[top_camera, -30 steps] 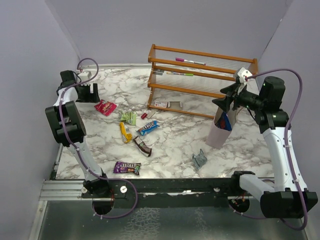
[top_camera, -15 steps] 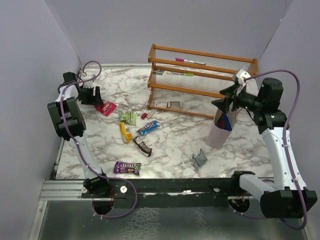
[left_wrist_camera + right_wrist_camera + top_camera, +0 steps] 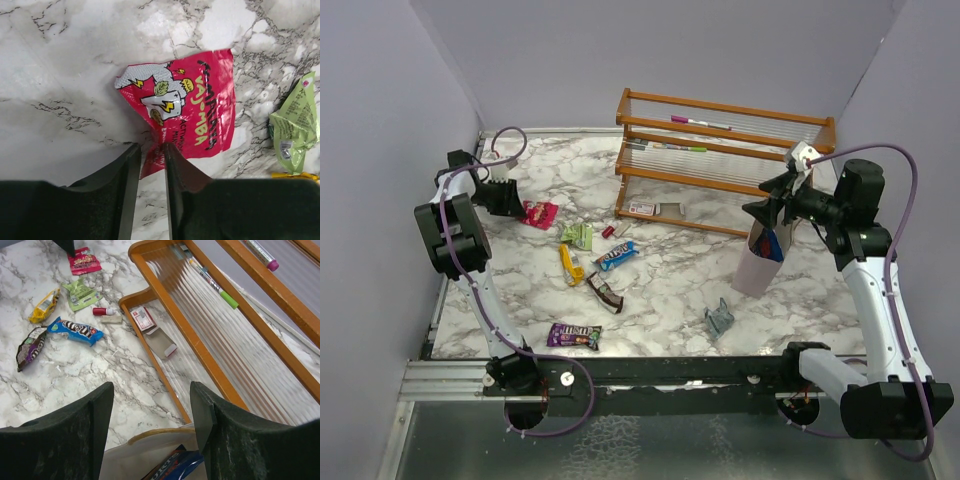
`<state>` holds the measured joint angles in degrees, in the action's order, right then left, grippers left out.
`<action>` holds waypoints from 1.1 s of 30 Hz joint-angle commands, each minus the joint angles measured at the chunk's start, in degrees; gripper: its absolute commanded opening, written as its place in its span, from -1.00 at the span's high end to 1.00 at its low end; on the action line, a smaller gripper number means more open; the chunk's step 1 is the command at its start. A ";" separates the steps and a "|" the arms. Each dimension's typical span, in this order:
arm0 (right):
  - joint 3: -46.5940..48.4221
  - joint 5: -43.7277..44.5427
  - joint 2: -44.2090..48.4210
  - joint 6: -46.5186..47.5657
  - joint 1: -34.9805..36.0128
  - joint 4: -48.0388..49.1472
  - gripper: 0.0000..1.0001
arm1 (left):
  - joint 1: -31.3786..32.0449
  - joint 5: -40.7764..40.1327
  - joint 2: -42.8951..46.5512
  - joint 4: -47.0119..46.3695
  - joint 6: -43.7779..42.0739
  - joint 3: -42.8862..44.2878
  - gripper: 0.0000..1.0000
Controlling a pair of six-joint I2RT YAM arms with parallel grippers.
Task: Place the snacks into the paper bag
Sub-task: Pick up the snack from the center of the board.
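Observation:
My left gripper (image 3: 152, 148) is shut on the near corner of a red snack packet (image 3: 195, 110) lying at the far left of the marble table (image 3: 541, 213). Green (image 3: 578, 235), yellow (image 3: 571, 264), blue-white (image 3: 616, 255) and dark brown (image 3: 603, 292) snacks lie mid-table. A purple one (image 3: 573, 335) and a grey-teal one (image 3: 719, 320) lie near the front. The pale paper bag (image 3: 758, 265) stands at the right. My right gripper (image 3: 152, 390) hangs open just above its rim (image 3: 145, 450), holding nothing. A blue-red snack (image 3: 177, 467) shows inside the bag.
A wooden rack with clear shelves (image 3: 720, 160) stands at the back, right behind the bag, with pens on it. A small red cylinder (image 3: 102, 311) and a flat card (image 3: 162, 341) lie at the rack's foot. Lilac walls close in on both sides.
My left gripper has closed from wide open onto the red packet's corner, and the packet has shifted slightly. The right arm has barely moved.

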<state>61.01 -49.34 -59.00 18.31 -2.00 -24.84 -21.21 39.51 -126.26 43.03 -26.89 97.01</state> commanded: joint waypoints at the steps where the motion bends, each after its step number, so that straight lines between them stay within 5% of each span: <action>1: -0.55 0.05 1.22 -0.11 -0.29 2.21 -0.26 | -0.32 4.03 -0.52 2.86 -3.64 0.07 0.56; 5: -0.36 -0.69 1.39 -0.39 -0.29 2.56 -0.27 | -0.11 7.32 0.68 6.72 -5.72 0.97 0.99; 20: 7.36 -8.13 -2.21 -1.67 0.04 -0.78 -0.30 | 5.53 10.12 19.31 15.13 -10.39 0.04 1.00; 33: 12.88 -15.05 -6.07 -9.32 4.44 0.87 -0.32 | 31.93 4.24 35.54 10.67 -3.53 -1.81 1.00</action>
<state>72.53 -59.64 -63.57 14.48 0.45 -26.46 3.42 45.30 -95.44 56.07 -33.21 95.70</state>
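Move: The red snack packet lies right at the left fingertips: its middle is roughly 5 cm to the right, level fore and aft, about 1 cm lower, with its left corner at the fingers. From the left hand, the green packet is some 15 cm right and 8 cm back, the yellow packet about 13 cm right and 15 cm back. For the right hand the red packet is around 50 cm left, 13 cm ahead and 27 cm below. Staying low, the left hand draws a few centimetres back and right as its fingers shut fully on the red packet's near corner. It then climbs about 20 cm and swings right across the table with the packet pinched, yawing some 30 degrees clockwise as the fingertips tip up. The right hand, still open near the paper bag's mouth, rises about 6 cm and eases left. ##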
